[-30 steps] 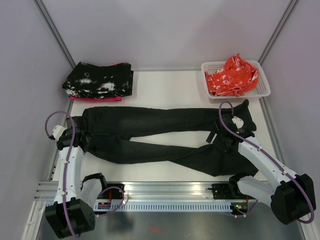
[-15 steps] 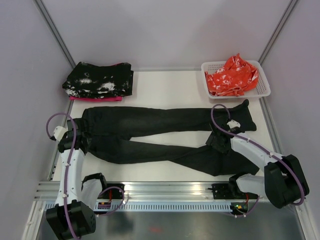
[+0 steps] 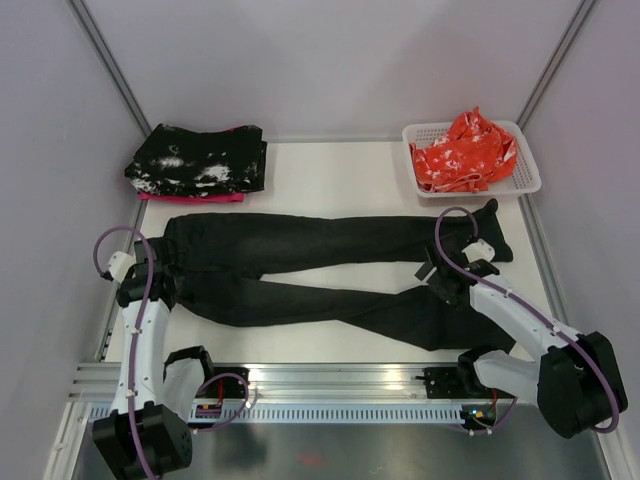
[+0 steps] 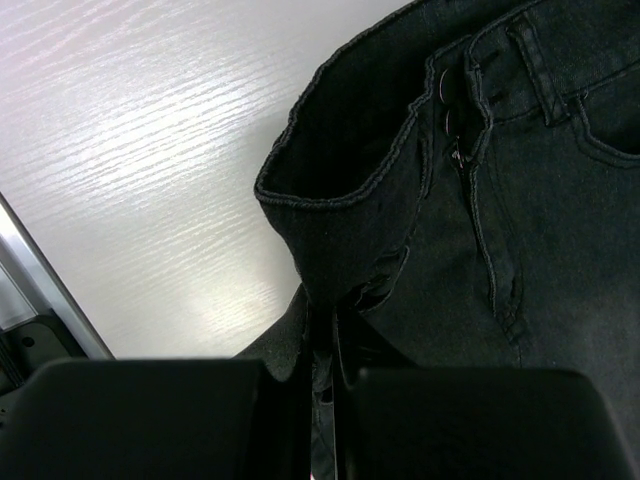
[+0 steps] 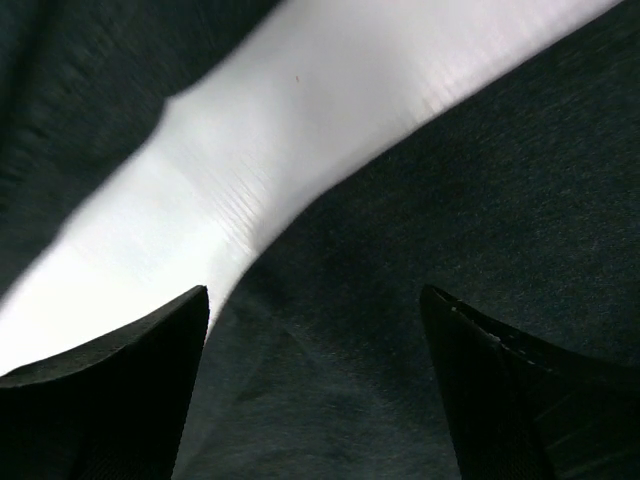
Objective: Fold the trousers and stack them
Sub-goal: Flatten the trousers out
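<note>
The black trousers (image 3: 300, 240) lie spread across the table, waist at the left and both legs running right. My left gripper (image 3: 160, 286) sits at the waist end. In the left wrist view it (image 4: 325, 400) is shut on the trousers' waistband (image 4: 340, 190), with the button fly beside it. My right gripper (image 3: 438, 276) hovers low over the near leg, close to the gap between the legs. In the right wrist view it (image 5: 315, 295) is open, with dark cloth (image 5: 400, 380) and a strip of white table (image 5: 250, 150) between its fingers.
A folded stack of black cloth speckled with white (image 3: 197, 160) on a pink layer lies at the back left. A white basket (image 3: 528, 182) holding orange-red printed cloth (image 3: 462, 150) stands at the back right. Walls close in on both sides of the table (image 3: 340, 180).
The right arm's elbow swung inward and back out while its gripper stayed low over the near leg, open. The left gripper keeps its hold on the waistband.
</note>
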Action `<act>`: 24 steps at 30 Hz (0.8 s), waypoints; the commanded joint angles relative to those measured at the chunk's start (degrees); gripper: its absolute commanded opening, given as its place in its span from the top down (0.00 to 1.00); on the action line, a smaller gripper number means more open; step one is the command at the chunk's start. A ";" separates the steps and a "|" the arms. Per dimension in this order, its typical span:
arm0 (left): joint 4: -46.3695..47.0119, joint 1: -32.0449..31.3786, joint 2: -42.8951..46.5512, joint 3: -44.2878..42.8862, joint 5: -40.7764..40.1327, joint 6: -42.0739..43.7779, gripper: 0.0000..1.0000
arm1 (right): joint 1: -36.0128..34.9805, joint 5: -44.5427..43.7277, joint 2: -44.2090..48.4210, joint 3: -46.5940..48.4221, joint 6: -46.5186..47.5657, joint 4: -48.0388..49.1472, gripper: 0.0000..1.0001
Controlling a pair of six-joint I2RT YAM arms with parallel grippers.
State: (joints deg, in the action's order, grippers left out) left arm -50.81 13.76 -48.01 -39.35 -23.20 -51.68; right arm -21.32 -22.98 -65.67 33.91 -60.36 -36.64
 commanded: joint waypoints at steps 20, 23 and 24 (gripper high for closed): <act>2.03 0.13 1.95 1.47 -0.97 1.67 0.96 | 6.47 1.10 -9.48 0.01 0.15 8.17 0.65; 2.38 0.13 2.13 1.47 -0.62 1.76 0.96 | 6.47 0.84 -9.22 1.59 1.47 6.68 0.98; 2.47 0.13 2.04 1.47 -0.44 1.76 0.96 | 6.47 -0.21 -8.95 3.25 1.73 4.76 1.00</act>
State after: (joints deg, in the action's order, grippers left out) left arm -50.02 13.76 -46.65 -38.06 -22.50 -51.53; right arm -14.98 -22.06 -74.11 34.24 -59.27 -30.85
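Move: The upper edge of the near trouser leg, the one I'm going for, lies just 2 cm ahead of my right hand, 2 cm to its right and about 2 cm below. Straight beyond that hand, the far trouser leg runs some 10 cm ahead, and the white basket stands roughly 28 cm ahead and 7 cm to the right. From my left hand the same edge is about 55 cm to the right, some 3 cm ahead and 9 cm lower. I hop my right hand over the cloth, rising a little over 1 cm as I go forward and right, then dropping nearly 4 cm onto the near leg's upper edge, turning slightly clockwise. Down there, with the hand almost still, I close the wide-open fingers fully and pinch that edge. My left hand stays put and keeps its grip on the cloth by the waistband. ##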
